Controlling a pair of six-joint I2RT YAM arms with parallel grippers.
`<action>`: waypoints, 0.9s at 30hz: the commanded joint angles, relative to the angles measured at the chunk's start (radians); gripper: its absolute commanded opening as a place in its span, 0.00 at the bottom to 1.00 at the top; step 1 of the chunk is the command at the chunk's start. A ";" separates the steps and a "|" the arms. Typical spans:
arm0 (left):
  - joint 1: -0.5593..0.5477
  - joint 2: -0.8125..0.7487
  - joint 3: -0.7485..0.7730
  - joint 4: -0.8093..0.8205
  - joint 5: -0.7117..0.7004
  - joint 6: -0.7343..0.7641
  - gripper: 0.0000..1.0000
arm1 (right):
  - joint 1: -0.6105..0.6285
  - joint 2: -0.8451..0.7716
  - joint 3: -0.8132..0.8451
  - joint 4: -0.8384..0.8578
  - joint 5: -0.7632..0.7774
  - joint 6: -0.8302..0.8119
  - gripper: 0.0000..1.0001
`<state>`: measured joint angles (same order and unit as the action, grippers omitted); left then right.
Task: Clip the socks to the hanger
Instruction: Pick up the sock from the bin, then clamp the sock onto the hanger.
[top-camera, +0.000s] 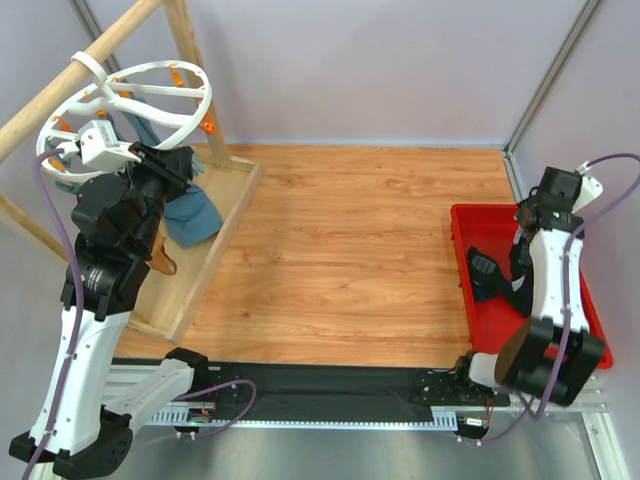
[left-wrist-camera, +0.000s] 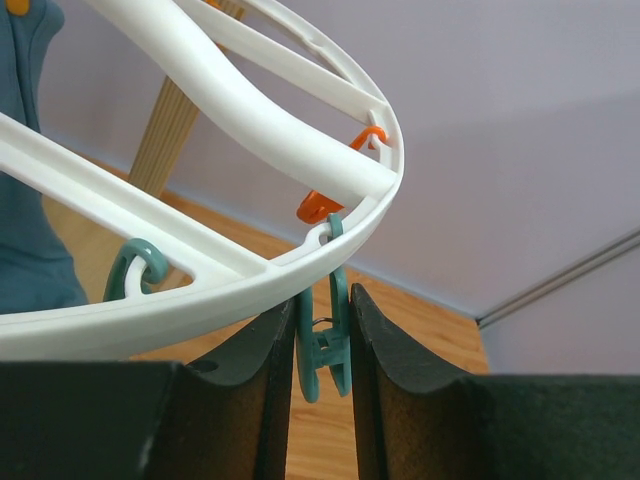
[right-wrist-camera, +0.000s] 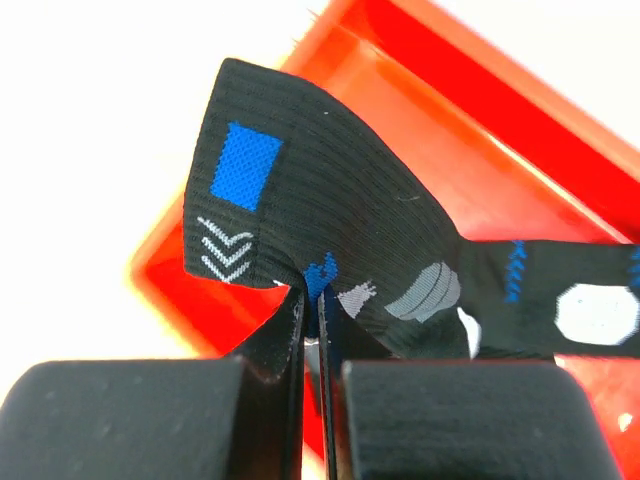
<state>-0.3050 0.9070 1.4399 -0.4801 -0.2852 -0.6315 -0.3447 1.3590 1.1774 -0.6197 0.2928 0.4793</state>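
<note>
The white ring hanger (top-camera: 125, 105) hangs by its hook from a wooden pole at the top left. My left gripper (top-camera: 65, 160) is raised under its rim. In the left wrist view the fingers (left-wrist-camera: 250, 370) press from both sides on a teal clip (left-wrist-camera: 322, 345) hanging from the rim (left-wrist-camera: 200, 300); the gripper (left-wrist-camera: 320, 300) is shut on it. My right gripper (top-camera: 520, 262) is over the red tray (top-camera: 590, 300), shut on a black sock (right-wrist-camera: 340, 220) with blue and white marks, lifted by its cuff. The gripper (right-wrist-camera: 312, 300) pinches the fabric edge. Black sock fabric shows in the tray (top-camera: 485, 272).
A wooden tray (top-camera: 215, 250) under the hanger holds a teal sock (top-camera: 195, 215) and a tan sock (top-camera: 165, 260). A teal sock (left-wrist-camera: 30, 200) hangs from the hanger. Orange clips (left-wrist-camera: 320, 205) hang on the ring. The wooden rack legs (top-camera: 195, 70) stand behind.
</note>
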 joint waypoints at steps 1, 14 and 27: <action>-0.003 -0.008 -0.024 0.018 0.055 -0.007 0.00 | -0.005 -0.187 -0.025 0.006 -0.177 -0.134 0.00; -0.003 -0.051 -0.067 0.037 0.073 -0.031 0.00 | 0.465 -0.528 0.059 0.254 -0.731 -0.033 0.00; -0.003 -0.077 -0.064 0.032 0.083 -0.037 0.00 | 0.992 -0.115 0.271 0.454 -0.759 0.099 0.00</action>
<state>-0.3050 0.8421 1.3788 -0.4595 -0.2428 -0.6537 0.6044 1.2125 1.3899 -0.2222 -0.4637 0.5198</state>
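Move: The green clip on the hanger's rim, where the sock is headed, lies about 70 cm to the right hand's left, some 5 cm back and 30 cm above. The middle of the hanger ring is roughly 11 cm left of that clip, 6 cm farther out and 3 cm higher; another dark sock lies in the bin, about 10 cm back, 8 cm left and 17 cm below the right hand. From the left hand, the green clip sits right between its fingertips. Still pinching the dark sock near its cuff in shut fingers, the right hand climbs out over the bin, then sweeps left across the table towards the green clip: about 45 cm left, nearly 25 up, slightly back. Its fingers swing counter-clockwise about 90 degrees and lift from steeply down to level, pointing left and forward. The left hand keeps its hold on the clip, easing back barely 1.5 cm. ##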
